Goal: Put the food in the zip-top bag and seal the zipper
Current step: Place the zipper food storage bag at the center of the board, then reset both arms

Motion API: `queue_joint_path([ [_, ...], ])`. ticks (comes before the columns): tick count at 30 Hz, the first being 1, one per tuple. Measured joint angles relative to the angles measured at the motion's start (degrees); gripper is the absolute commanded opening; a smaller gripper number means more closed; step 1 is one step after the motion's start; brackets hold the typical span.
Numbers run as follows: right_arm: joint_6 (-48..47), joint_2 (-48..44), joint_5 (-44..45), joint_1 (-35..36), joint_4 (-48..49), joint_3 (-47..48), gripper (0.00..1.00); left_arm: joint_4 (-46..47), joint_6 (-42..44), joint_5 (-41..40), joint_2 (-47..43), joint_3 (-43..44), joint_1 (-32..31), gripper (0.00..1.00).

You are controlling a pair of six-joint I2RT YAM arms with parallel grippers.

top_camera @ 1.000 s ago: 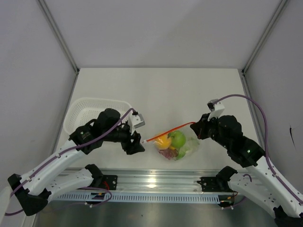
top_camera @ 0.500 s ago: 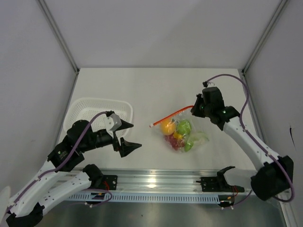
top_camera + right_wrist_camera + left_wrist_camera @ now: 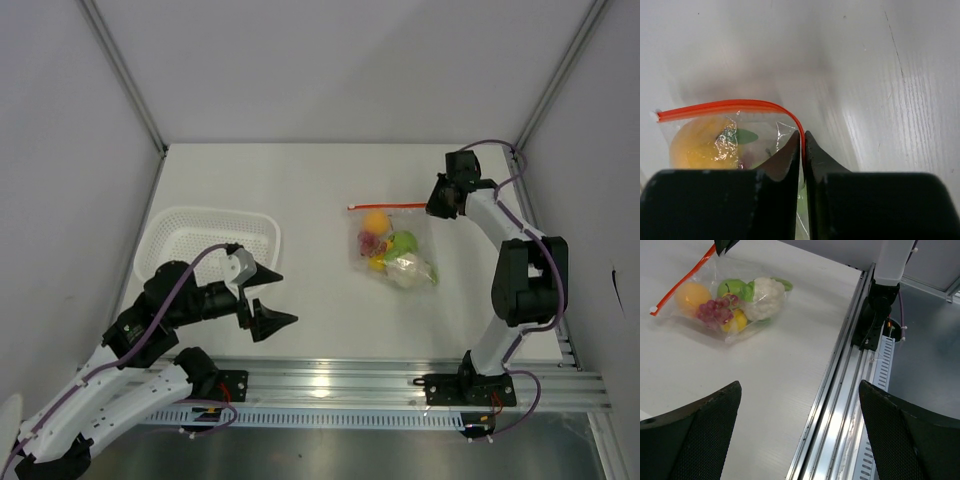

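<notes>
The clear zip-top bag (image 3: 393, 248) lies on the table at centre right, holding the orange (image 3: 375, 221), grapes (image 3: 369, 241), green apple (image 3: 403, 243), a yellow piece and the pale whitish piece (image 3: 408, 268). Its red-orange zipper (image 3: 385, 207) runs along the far edge. My right gripper (image 3: 432, 207) is shut on the right end of the zipper (image 3: 802, 145). In the right wrist view the strip (image 3: 720, 106) curves left from the jaws. My left gripper (image 3: 268, 296) is open and empty, near the front left. The bag also shows in the left wrist view (image 3: 730, 305).
A white perforated basket (image 3: 205, 242) stands at the left, behind my left gripper. The metal rail (image 3: 330, 378) runs along the table's near edge. White walls close in the table on three sides.
My right gripper has pulled the bag back and to the right, still shut on the zipper's end. The strip now lies almost level. My left gripper, open, has drawn back a little.
</notes>
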Motion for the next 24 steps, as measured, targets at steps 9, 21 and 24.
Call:
queue_joint_path([
  [9,-3.0,3.3,-0.9,-0.5,0.7,4.4,0.98,0.0,-0.9,0.7,-0.1,-1.5,0.0,1.00],
  [21,-2.9,-9.6,8.0,2.1,-5.2,1.8,0.99,2.7,-6.4,-1.7,2.4,-3.7,0.0,0.99],
  [24,-1.0,-20.5,9.8,4.5,-7.1,-4.2,0.99,3.2,-8.6,-3.8,3.5,-5.0,0.0,1.00],
])
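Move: The right hand still pinches the right end of the bag's red zipper, a few centimetres clear of the board. The bag's middle lies about 9 cm to its left, 7 cm back and 5 cm lower. Inside the bag, the orange is 14 cm left and nearly level in reach, the green apple 7 cm left and 5 cm back, the cauliflower 7 cm left and 12 cm back. From the empty left hand, the bag is some 26 cm ahead, 27 cm right and 21 cm below. The right hand carries the zipper's right end about 3 cm farther forward while its fingers open from nearly shut to fully wide and let go of it, then lifts away and draws back some 9 cm, ending about 9 cm higher than it began, with the fingers tipping up some 10 degrees. Meanwhile the left hand, wide open and touching nothing, sinks about 4 cm, edging forward late on and rolling roughly 10 degrees. ##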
